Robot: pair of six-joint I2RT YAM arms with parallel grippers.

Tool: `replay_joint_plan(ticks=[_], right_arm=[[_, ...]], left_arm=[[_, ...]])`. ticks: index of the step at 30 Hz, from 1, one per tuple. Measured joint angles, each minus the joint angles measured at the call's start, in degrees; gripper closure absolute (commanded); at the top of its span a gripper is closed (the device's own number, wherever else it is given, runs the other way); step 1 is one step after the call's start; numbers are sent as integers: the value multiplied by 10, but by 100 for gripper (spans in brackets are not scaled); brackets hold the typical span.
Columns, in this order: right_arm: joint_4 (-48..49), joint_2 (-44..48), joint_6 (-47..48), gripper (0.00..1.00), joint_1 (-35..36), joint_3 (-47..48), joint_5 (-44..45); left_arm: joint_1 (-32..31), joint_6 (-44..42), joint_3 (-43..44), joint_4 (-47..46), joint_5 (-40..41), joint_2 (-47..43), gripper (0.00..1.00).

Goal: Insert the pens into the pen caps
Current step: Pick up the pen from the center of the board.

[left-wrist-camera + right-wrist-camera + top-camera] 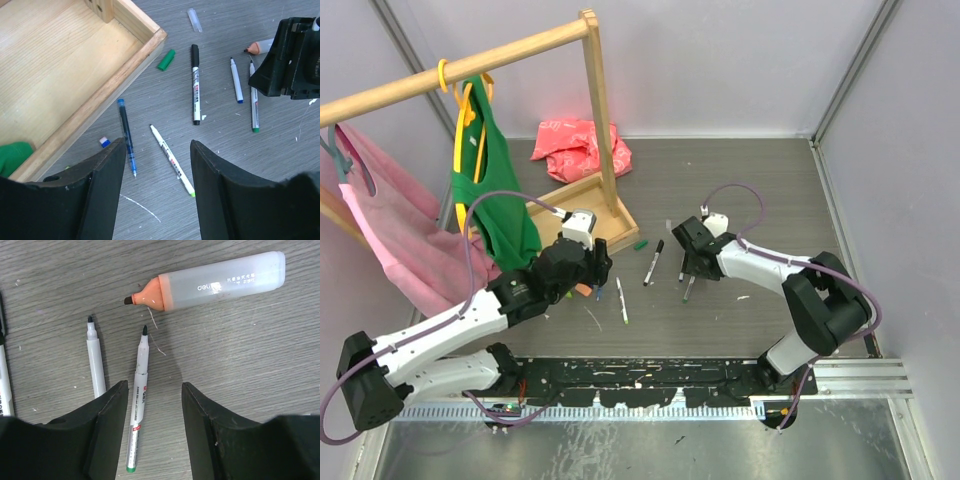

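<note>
Several uncapped pens lie on the grey table. In the left wrist view a blue pen (126, 136) and a white pen with a light green end (172, 160) lie just ahead of my open, empty left gripper (157, 150). Further on are a black-capped pen (195, 84), a green cap (166, 59) and a clear cap (195, 20); a small blue cap (104, 142) is close by the left finger. My right gripper (154, 390) is open and empty, low over a green-ended pen (139, 400), with a grey pen (95, 357) to its left and an orange highlighter (210, 280) beyond it.
A wooden tray (75, 65) forms the base of a clothes rack (600, 110), just beyond my left gripper (598, 265). Green and pink garments hang at the left. A red bag (578, 145) lies at the back. My right gripper (688, 262) is near the table's middle.
</note>
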State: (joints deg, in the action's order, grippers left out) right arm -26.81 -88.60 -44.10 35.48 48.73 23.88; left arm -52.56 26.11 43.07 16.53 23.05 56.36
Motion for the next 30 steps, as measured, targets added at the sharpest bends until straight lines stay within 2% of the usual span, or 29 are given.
replay_joint_plan(ticks=[12, 22, 26, 30], right_arm=[[22, -22, 11, 51, -3, -4, -24], [32, -35, 22, 74, -3, 7, -33], [37, -38, 26, 97, -3, 9, -38], [37, -37, 33, 100, -3, 10, -38]], left_arm=[[0, 9, 7, 0, -17, 8, 45], [0, 15, 7, -1, -18, 14, 45], [0, 15, 7, -1, -18, 19, 45], [0, 16, 7, -1, -16, 21, 44]])
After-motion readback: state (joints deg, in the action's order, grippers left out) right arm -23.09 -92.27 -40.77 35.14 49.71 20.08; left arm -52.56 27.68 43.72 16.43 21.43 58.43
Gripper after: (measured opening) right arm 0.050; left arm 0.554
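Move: The green-ended pen lies just under the right hand, its middle about 1 cm to the left and 2 cm below, between the open fingers and level with them fore and aft. The blue-ended pen is some 4 cm left and 3 cm ahead, the black-capped pen roughly 11 cm left and 4 cm ahead, the orange marker about 8 cm ahead and 6 cm right. From the left hand, the green-ended pen is some 21 cm right, 2 cm ahead and 16 cm down. Down a little over 1 cm first, then leftward about 1.5 cm and slightly forward at that low height, the right hand centres itself over the green-ended pen, turning some 5 degrees counter-clockwise. The half-open fingers close during this leftward shift, almost shut, and pinch the pen's barrel just behind its tip section. ##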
